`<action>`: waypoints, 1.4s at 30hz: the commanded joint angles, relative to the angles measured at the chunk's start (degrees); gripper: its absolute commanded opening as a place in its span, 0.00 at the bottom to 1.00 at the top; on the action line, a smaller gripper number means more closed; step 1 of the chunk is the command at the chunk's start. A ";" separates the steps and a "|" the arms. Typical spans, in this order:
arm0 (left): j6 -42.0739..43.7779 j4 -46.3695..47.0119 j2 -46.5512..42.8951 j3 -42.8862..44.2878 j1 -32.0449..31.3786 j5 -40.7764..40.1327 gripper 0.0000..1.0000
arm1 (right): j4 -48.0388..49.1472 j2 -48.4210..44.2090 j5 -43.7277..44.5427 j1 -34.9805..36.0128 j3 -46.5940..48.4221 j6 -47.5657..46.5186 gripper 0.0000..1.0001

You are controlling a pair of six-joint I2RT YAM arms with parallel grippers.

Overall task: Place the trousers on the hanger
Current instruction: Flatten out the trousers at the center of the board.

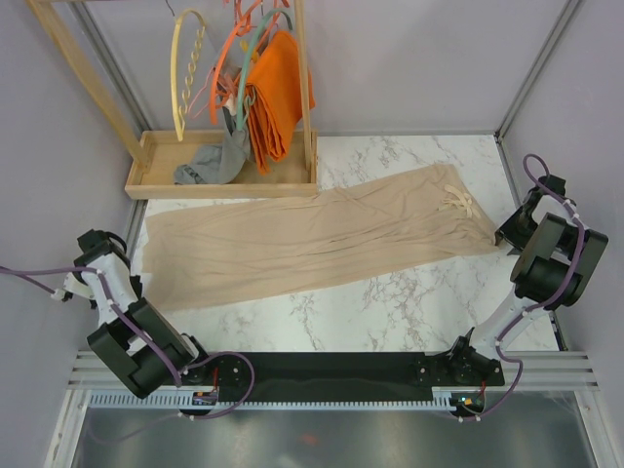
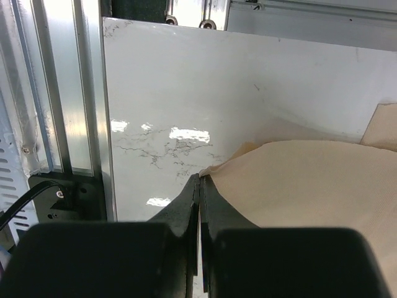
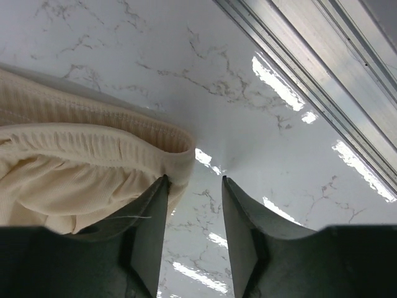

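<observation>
The beige trousers (image 1: 312,239) lie flat and slantwise across the marble table, with the drawstring waist (image 1: 458,200) at the right and the leg ends at the left. My left gripper (image 1: 139,261) is at the leg hem. In the left wrist view its fingers are pressed together (image 2: 200,178), with a corner of the trousers (image 2: 298,186) running into their tips. My right gripper (image 1: 503,234) is at the waist end. It stands open (image 3: 194,179), its left finger touching the ribbed waistband (image 3: 93,161), and the waistband's edge shows between the fingers, with marble beyond it. The cream hanger (image 1: 185,68) hangs on the rack at the back left.
A wooden rack with a tray base (image 1: 224,175) stands at the back left. It holds orange hangers, a teal hanger, an orange cloth (image 1: 273,97) and a grey garment (image 1: 210,164). Aluminium rails (image 2: 62,93) border the table's edges.
</observation>
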 commanded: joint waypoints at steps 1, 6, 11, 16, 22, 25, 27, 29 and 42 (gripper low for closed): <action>-2.46 -0.29 -2.27 2.22 0.16 -3.70 0.02 | 3.06 1.71 -1.17 -0.13 0.65 0.44 0.46; -2.20 -0.20 -3.07 2.39 0.08 -3.53 0.02 | 4.21 1.89 -3.29 -0.13 -0.05 2.55 0.12; -1.58 -0.72 -2.02 6.68 0.25 -3.53 0.02 | 3.69 -1.01 -2.42 0.05 0.56 3.25 0.00; -3.25 -4.59 -0.52 12.85 0.17 -5.19 0.02 | -3.49 -2.95 6.54 0.31 5.91 5.71 0.00; -4.04 -7.49 0.36 15.23 0.16 -11.00 0.02 | -11.33 -3.03 21.21 1.54 13.12 8.35 0.00; -3.61 -7.67 -0.16 14.44 0.16 -11.27 0.02 | -14.58 -1.90 25.62 1.89 16.81 8.00 0.00; -3.52 -7.67 -0.60 13.21 -0.10 -11.27 0.02 | -16.61 0.12 29.29 2.77 19.80 6.86 0.00; -4.39 -7.75 -1.92 10.41 -0.27 -11.96 0.02 | -20.47 2.32 31.50 3.21 21.99 4.76 0.00; -9.32 -7.67 -0.61 2.22 -0.36 -20.76 0.02 | -24.26 9.97 43.55 5.76 13.66 0.61 0.00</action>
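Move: Just ahead and to the left of the open right fingers, about 1 cm each way and 1 cm down, lies the trousers' near waist corner. From that hand, the drawstring is some 11 cm ahead and 10 cm left, the far waist corner 20 cm ahead and 13 cm left. The left hand already holds the near hem corner aloft; the board's near-left corner lies roughly 10 cm back, 12 cm left and 7 cm below it, the far hem corner 20 cm straight ahead. Dipping about 1 cm down and forward, the right fingers close and pinch the near waist corner, lift it some 9 cm while drawing it right, then sweep back and down, fingertips swinging back and right by about 40 degrees. Keeping its grip, the left hand rises with the hem, leftward and briefly forward, then pulls back and down towards the board's near-left corner. ##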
